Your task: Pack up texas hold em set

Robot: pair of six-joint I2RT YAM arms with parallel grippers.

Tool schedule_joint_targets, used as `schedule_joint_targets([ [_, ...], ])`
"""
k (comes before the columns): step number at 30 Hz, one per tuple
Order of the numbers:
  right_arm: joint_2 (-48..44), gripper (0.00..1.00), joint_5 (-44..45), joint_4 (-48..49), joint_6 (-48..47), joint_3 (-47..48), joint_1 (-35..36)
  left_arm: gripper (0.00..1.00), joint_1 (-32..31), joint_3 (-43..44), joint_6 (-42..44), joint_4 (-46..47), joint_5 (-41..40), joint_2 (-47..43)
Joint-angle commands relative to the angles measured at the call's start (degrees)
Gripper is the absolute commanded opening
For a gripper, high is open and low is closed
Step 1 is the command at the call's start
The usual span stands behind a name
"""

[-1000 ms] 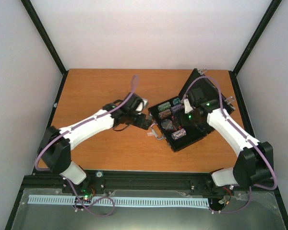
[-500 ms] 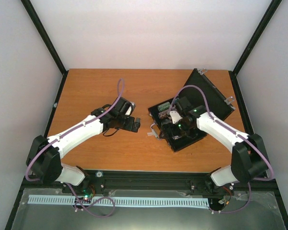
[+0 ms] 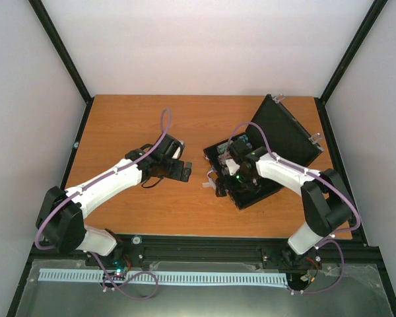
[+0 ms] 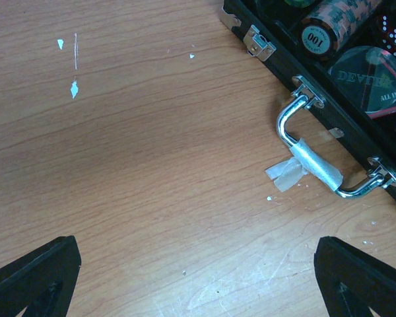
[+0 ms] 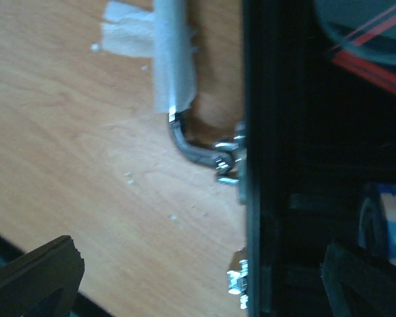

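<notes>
The black case (image 3: 253, 200) of the texas hold em set lies open right of the table's middle, its lid (image 3: 285, 132) tilted back. The left wrist view shows its silver handle (image 4: 309, 160) wrapped in tape, a brown chip stack (image 4: 331, 30), a clear round dealer disc (image 4: 368, 74) and red dice (image 4: 391, 28) inside. My left gripper (image 3: 186, 172) is open over bare wood, left of the handle. My right gripper (image 3: 228, 177) is open above the case's front wall (image 5: 257, 165), straddling it near the handle (image 5: 177, 79). A blue-and-white chip stack (image 5: 383, 224) shows blurred.
The wooden table (image 3: 132, 125) has pale walls and black frame posts at the back and sides. Small white flecks (image 4: 74, 89) mark the wood left of the case. A black rail (image 3: 198, 247) runs along the near edge by the arm bases.
My right gripper has swung from the lid side across the case down to its front edge by the handle. My left arm drew back left a little, then held still.
</notes>
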Motion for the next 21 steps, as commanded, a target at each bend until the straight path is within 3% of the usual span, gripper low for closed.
schedule_joint_targets([
  [1, 1.9, 1.00, 12.2, 0.9, 1.5, 1.5, 0.4, 1.00, 0.5, 0.6, -0.7, -0.9, -0.9, 0.2],
  [6, 3.9, 1.00, 25.7, -1.0, 2.2, 2.9, -0.2, 1.00, 0.6, 0.3, -0.7, -0.9, -1.1, 0.3],
  [12, 2.1, 1.00, 34.0, -1.4, 3.2, 2.0, -1.6, 1.00, 0.6, 0.2, -0.7, -0.6, -0.7, 0.3],
  [15, 0.4, 1.00, 31.7, -1.6, 1.2, 1.7, -1.8, 1.00, 0.6, 0.1, -0.7, -0.6, -0.4, 0.2],
  [21, -9.0, 1.00, 14.1, -6.1, -4.7, 8.1, -1.6, 1.00, 0.6, 0.2, -0.3, -0.8, -0.7, -0.1],
])
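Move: Just right of the right hand, about 2 cm over and 1 cm nearer the base, is the near latch on the case's handle wall, some 3 cm below. The handle is 4 cm left and 5 cm ahead, the blue chip tube 7 cm right and 6 cm ahead, and the clear disc 9 cm ahead and 1 cm right. From the idle left hand that latch is roughly 14 cm right, 5 cm back and 9 cm below. Sweeping right and forward, about 6 cm and 4 cm, and dipping 2 cm, the open right hand swings its fingers some 20 degrees rightward to near upright, its left finger outside the handle wall and its right finger over the tray. The left finger seems to push that wall; then the hand lifts about 2.5 cm. ##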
